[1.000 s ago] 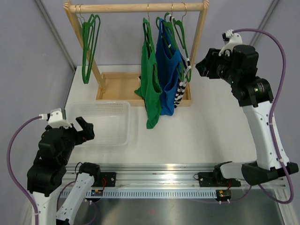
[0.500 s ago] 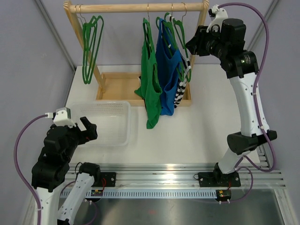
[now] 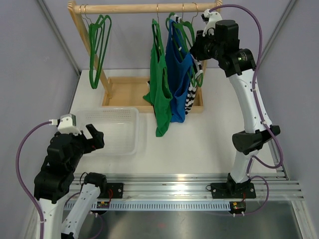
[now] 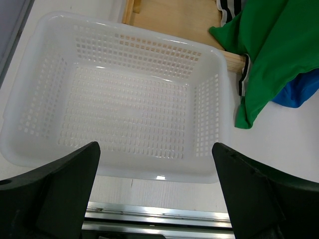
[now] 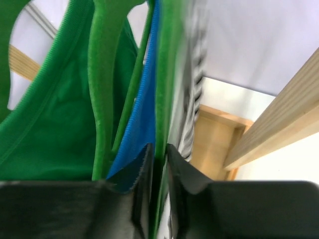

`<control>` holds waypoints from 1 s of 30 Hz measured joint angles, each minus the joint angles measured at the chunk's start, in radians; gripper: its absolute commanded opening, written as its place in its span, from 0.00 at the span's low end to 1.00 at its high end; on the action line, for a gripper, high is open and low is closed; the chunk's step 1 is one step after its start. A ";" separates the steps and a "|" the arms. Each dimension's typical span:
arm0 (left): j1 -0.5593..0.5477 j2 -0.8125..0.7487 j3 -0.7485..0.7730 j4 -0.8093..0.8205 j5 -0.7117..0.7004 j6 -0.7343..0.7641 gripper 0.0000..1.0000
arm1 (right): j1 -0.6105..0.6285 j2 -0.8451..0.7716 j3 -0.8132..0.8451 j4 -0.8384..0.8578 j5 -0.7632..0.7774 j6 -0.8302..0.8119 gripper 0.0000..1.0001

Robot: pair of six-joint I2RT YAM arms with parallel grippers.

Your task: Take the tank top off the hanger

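Three tank tops hang on green hangers from a wooden rail (image 3: 129,8): a green one (image 3: 160,94), a blue one (image 3: 178,74) and a striped one (image 3: 191,99). My right gripper (image 3: 195,50) is high at the rail's right end. In the right wrist view it (image 5: 159,155) is shut on a green hanger (image 5: 163,74), with the blue top (image 5: 142,109) to its left and the striped top (image 5: 192,94) to its right. My left gripper (image 3: 94,137) is open and empty, low at the near left, above the white basket's near rim (image 4: 149,172).
Several empty green hangers (image 3: 95,50) hang at the rail's left end. The rack stands on a wooden base frame (image 3: 124,92). The rack's right post (image 5: 279,124) is close to my right gripper. The white perforated basket (image 3: 112,130) lies left of the hanging tops.
My right arm has swung left from beside the rack to the hangers at the rail's right end. My left arm sank slightly, then held still.
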 measured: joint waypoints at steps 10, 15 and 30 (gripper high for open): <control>0.000 0.000 -0.021 0.005 0.016 -0.011 0.99 | 0.041 0.017 0.051 -0.036 0.114 -0.026 0.00; 0.000 0.001 -0.024 0.004 0.021 -0.017 0.99 | 0.046 0.012 0.059 -0.042 0.179 -0.011 0.00; 0.000 -0.004 -0.024 0.003 0.023 -0.018 0.99 | 0.046 -0.110 0.048 -0.050 0.275 -0.007 0.00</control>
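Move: The near end of the striped tank top's green hanger is already between the right fingertips, about 1 cm ahead. Its neighbour, the blue tank top, hangs roughly 6 cm left and 4 cm ahead; the green one some 13 cm left and 3 cm ahead. The rack's right post stands about 12 cm ahead, 4 cm right. From the left hand the hanger end lies some 30 cm ahead, 37 cm right and higher. The right hand pinches the hanger's near end, then pulls it up, right and back, about 8 cm. ##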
